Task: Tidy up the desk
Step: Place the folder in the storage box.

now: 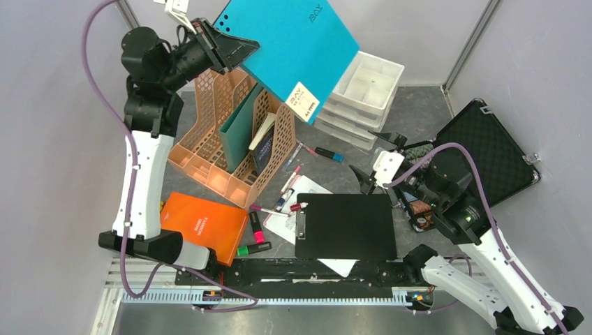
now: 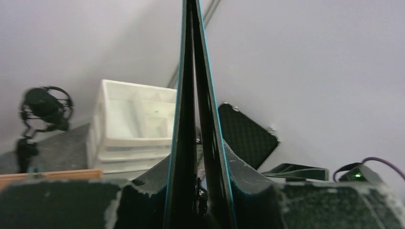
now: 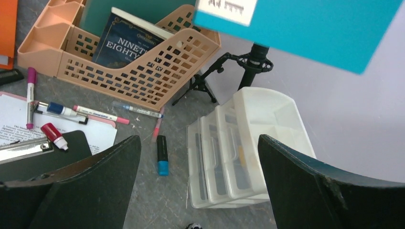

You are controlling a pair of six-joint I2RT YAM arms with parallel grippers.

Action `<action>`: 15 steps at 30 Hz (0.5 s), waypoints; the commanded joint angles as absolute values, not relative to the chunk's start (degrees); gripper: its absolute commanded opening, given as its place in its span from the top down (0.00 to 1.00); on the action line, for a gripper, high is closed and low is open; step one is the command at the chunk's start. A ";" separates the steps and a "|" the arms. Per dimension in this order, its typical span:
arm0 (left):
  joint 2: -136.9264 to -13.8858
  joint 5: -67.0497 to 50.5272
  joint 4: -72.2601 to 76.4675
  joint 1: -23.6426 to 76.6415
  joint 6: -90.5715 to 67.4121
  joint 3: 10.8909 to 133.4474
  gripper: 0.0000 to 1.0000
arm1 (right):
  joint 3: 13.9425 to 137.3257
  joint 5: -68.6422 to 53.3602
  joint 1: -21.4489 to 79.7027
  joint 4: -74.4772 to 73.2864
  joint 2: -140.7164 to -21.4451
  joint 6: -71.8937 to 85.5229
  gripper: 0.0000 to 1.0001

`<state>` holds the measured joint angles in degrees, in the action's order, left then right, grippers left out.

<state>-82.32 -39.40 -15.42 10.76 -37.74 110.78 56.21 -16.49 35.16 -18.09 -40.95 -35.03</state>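
Observation:
My left gripper [image 1: 234, 49] is shut on one corner of a teal folder [image 1: 293, 49], which hangs tilted in the air above the peach file organiser [image 1: 230, 146]. In the left wrist view the folder's edge [image 2: 191, 95] runs straight up from between the gripper [image 2: 198, 191] fingers. Well above the dark stone desk [image 1: 419, 112], my right gripper [image 1: 372, 157] stands wide open and empty. Between the spread fingers of that gripper [image 3: 198, 140] I see bare desk [image 3: 143, 200], a blue-capped marker [image 3: 162, 155] and the white drawer unit [image 3: 248, 143].
The organiser [image 3: 138, 71] holds a book [image 3: 124, 43] and a green folder. A black clipboard [image 1: 345, 227] lies on papers near the front, with several pens and highlighters [image 1: 255, 227] left of it. An orange folder [image 1: 206, 223] lies front left, an open black case [image 1: 489, 150] right.

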 commanded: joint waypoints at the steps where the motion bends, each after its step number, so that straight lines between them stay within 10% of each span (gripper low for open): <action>1: -79.98 -35.54 -24.28 8.74 -20.46 120.39 0.98 | 53.29 -15.11 34.30 -18.45 -39.15 -36.12 0.02; 15: -77.62 -22.44 -36.73 2.23 2.42 129.55 0.98 | 48.10 -14.99 31.74 -17.40 -38.72 -33.94 0.02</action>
<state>-77.32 -26.92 -37.58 4.32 -7.31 125.56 48.58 -15.99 32.21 -19.00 -38.48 -35.18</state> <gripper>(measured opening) 0.307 0.979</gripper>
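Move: I already hold the blue folder in my left hand, high up. The storage box lies about 9 cm ahead and 8 cm to the left of that hand, some 44 cm below; the green folder in it is about 10 cm ahead and 5 cm left, the book roughly 6 cm ahead and level sideways. The white drawers stand some 20 cm ahead and 26 cm right. From my right hand the box is about 20 cm ahead, 35 cm left and 25 cm lower. I keep my left fingers' grip on the blue folder and sweep it about 9 cm left, from the drawers' side across to the storage box's side, lifting some 4 cm and easing slightly back. The wrist meanwhile swings counter-clockwise, tips up and rolls left side up, some 35 degrees in all. My open, empty right hand sinks about 5 cm. ##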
